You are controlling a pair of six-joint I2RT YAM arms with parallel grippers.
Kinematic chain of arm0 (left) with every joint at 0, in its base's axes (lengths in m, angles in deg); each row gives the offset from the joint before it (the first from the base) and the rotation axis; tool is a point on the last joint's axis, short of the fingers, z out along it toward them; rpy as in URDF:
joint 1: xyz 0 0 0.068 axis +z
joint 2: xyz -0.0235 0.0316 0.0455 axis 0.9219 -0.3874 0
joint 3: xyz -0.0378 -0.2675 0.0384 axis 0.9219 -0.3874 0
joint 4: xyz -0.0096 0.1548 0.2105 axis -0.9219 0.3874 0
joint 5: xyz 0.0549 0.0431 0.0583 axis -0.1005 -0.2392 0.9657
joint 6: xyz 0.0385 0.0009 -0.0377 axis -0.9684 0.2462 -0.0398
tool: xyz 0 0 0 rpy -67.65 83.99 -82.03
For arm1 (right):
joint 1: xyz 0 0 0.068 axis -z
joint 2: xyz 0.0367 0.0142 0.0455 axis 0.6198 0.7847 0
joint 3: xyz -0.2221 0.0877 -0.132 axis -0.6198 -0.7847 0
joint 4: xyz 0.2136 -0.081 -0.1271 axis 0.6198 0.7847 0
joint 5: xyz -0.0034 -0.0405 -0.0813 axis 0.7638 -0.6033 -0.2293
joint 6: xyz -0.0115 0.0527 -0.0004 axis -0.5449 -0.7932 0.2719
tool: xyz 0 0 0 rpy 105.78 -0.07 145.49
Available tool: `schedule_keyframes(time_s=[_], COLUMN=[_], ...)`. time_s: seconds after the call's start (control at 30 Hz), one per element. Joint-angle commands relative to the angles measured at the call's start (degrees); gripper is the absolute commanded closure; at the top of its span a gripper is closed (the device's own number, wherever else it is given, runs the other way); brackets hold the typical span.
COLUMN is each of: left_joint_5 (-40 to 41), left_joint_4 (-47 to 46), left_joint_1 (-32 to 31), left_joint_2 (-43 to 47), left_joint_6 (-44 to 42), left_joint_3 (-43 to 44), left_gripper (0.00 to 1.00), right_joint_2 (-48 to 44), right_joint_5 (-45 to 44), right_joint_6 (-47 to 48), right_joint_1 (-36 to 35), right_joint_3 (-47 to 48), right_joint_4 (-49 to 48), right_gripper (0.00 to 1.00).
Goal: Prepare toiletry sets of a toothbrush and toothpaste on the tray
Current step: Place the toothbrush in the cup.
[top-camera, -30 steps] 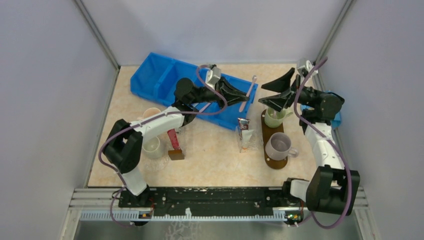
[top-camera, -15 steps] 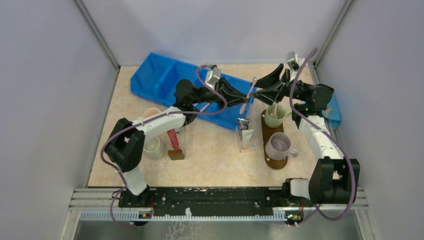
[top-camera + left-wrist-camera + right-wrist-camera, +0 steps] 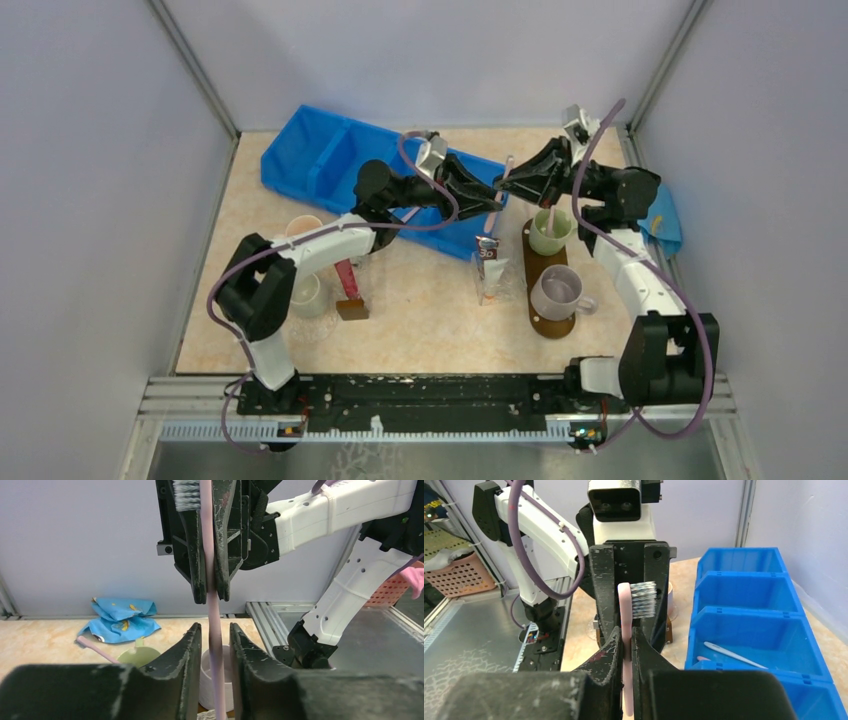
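Note:
A pale pink toothbrush (image 3: 507,168) hangs in the air between both grippers, over the blue bin's right end. My right gripper (image 3: 626,632) is shut on its handle just below the bristles (image 3: 644,600). My left gripper (image 3: 215,626) is open a little, with a gap on each side of the handle (image 3: 214,611), lower down. The dark brown tray (image 3: 549,326) holds a green mug (image 3: 546,236) with another pink toothbrush (image 3: 551,215) in it and a pale mug (image 3: 556,291). A toothpaste tube (image 3: 487,252) lies left of the tray on a clear wrapper.
The blue compartment bin (image 3: 330,165) lies at the back, with a white toothbrush (image 3: 734,655) in one compartment. A red tube (image 3: 346,275) and a small brown block (image 3: 351,308) sit mid-left, near two mugs (image 3: 305,295). A blue cloth (image 3: 666,222) lies by the right wall.
My right gripper swung left from above the green mug to the toothbrush and closed on it. The left gripper's jaws have parted slightly off the handle.

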Motion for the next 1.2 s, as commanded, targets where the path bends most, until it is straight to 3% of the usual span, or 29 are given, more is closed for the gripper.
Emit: schedule_keyframes(time_s=[0.0, 0.1, 0.33, 0.57, 0.77, 0.97, 1.07, 1.17], left_joint_5=[0.5, 2.7, 11.3, 19.2, 20.8, 21.9, 22.7, 22.8], left_joint_4=[-1.8, -1.4, 0.3, 8.9, 10.9, 11.8, 12.4, 12.5], left_joint_1=[-0.4, 0.0, 1.3, 1.5, 1.5, 1.5, 1.5, 1.5], left_joint_2=[1.8, 5.9, 17.4, 21.5, 21.9, 21.9, 22.2, 22.7], left_joint_6=[-2.4, -6.9, -21.5, -31.0, -32.7, -33.8, -34.5, -34.9], left_joint_3=[-0.4, -4.0, -14.8, -16.3, -16.2, -16.1, -16.2, -16.4], left_gripper=[0.58, 0.39, 0.17, 0.14, 0.14, 0.14, 0.14, 0.13], right_joint_2=[-2.7, -4.5, -9.2, -12.1, -15.2, -17.7, -17.5, -15.8], right_joint_5=[0.5, 1.5, 6.5, 12.6, 13.6, 15.6, 17.3, 18.4], right_joint_6=[0.1, 0.2, 1.3, 1.4, -1.3, -2.0, -6.4, -17.8], right_joint_1=[0.6, 3.6, 13.1, 21.9, 31.9, 36.3, 38.8, 41.1], right_joint_3=[1.5, 0.9, -1.0, -3.7, -9.8, -14.5, -16.6, -19.6], right_joint_4=[-2.9, -1.5, 6.4, 9.0, 5.4, 4.0, -3.1, -18.4], right_gripper=[1.0, 1.0, 1.0, 1.0, 1.0, 1.0, 1.0, 1.0])
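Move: The pink toothbrush stands upright between both hands, its middle about at the left hand's point and some 4 cm below the right hand's. The grey mug it is bound for lies roughly 14 cm to the right, 6 cm back and 28 cm below the right hand. The green mug, already holding a brush, stands about 16 cm beyond the grey one. The clear toothpaste case is about 30 cm below the right hand, 2 cm to its right and 1 cm back. The pink toothbrush stays pinched near its head in the right gripper while the left fingers, just starting to part, open wide and let it go. The left hand backs off about 7 cm to its left, rising and then partly sinking again, and swings counter-clockwise. The right hand carries the brush some 15 cm right towards the grey mug, first level, then sinking about 6 cm and turning clockwise. ##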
